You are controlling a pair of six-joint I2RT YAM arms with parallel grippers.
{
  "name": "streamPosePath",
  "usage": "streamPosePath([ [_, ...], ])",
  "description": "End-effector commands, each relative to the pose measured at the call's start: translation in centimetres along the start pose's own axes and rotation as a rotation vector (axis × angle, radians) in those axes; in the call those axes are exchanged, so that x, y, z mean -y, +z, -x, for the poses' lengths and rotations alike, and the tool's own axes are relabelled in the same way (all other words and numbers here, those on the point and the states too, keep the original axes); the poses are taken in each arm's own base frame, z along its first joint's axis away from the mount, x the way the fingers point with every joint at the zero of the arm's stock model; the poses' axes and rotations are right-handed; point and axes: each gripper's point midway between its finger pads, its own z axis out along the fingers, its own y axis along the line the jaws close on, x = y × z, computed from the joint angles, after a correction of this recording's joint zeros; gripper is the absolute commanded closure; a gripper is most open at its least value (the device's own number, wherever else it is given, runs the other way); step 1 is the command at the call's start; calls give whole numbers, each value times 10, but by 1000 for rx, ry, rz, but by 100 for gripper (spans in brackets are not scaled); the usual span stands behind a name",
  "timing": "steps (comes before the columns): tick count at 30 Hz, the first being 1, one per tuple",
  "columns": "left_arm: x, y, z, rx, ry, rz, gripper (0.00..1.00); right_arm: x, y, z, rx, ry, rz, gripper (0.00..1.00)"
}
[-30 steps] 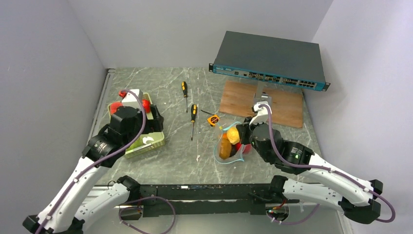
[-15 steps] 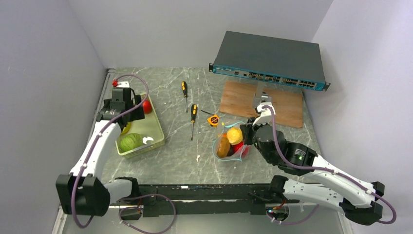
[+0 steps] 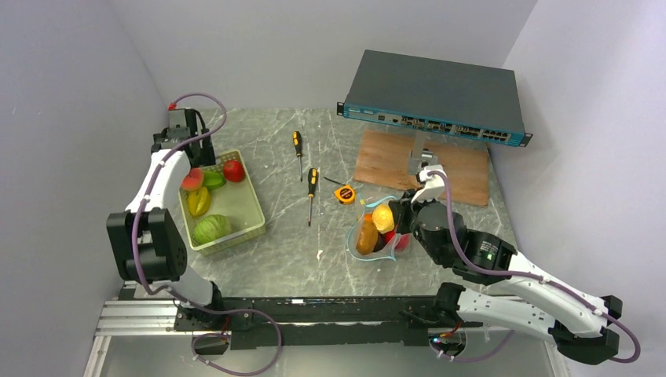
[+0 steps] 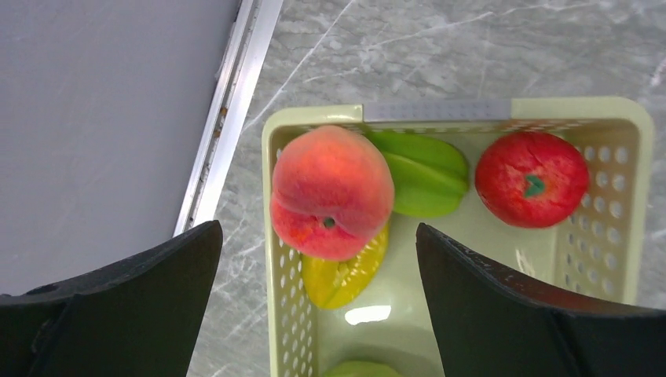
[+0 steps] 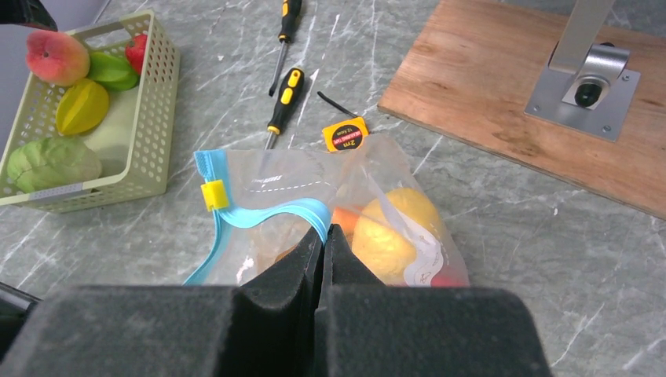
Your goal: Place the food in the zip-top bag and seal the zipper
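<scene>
The clear zip-top bag (image 3: 372, 239) lies right of centre and holds a yellow lemon (image 5: 393, 228) and orange and red fruit. Its teal-blue zipper (image 5: 267, 214), with a yellow slider (image 5: 213, 195), curves open. My right gripper (image 5: 323, 229) is shut on the bag's mouth edge. My left gripper (image 4: 318, 228) is open and empty above the far end of the pale green tray (image 4: 432, 110). Below it lie a peach (image 4: 331, 188), a green fruit (image 4: 428, 169), a red tomato (image 4: 532, 179) and a yellow starfruit (image 4: 345, 275). A green cabbage (image 3: 210, 228) lies at the tray's near end.
Two screwdrivers (image 3: 298, 145) (image 3: 312, 184) and a yellow tape measure (image 3: 344, 193) lie between tray and bag. A wooden board (image 3: 393, 161) with a metal bracket and a network switch (image 3: 436, 98) stand at the back right. The left wall is close to the tray.
My left arm has swung from over the tray's near part to its far-left end, uncovering the fruit. My right gripper has kept its hold on the bag, which has shifted only slightly.
</scene>
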Motion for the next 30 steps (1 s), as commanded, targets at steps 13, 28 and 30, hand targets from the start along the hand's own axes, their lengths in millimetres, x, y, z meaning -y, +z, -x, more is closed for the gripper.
streamPosePath([
  [13,1,65,-9,-101,0,-49,1,-8,-2,12,24,34,21,100],
  [28,-10,29,-12,-102,-7,-27,50,-16,2,11,14,41,44,100],
  [30,-6,18,-11,-86,-11,-39,54,-17,3,10,11,39,49,100],
])
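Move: The peach lies under the left hand's open fingers, about 7 cm down, 2 cm ahead and 2 cm to the left. The green fruit is some 7 cm right of the peach and the red fruit 13 cm right of it, 3 cm farther out; the yellow fruit is 7 cm nearer the base and 2 cm to its right. From the bag-holding right hand, the peach is roughly 60 cm left, 18 cm ahead and 16 cm lower. Left hand sinks about 7 cm onto the peach, edging left and forward, pinches its sides, then rises 1 cm. ##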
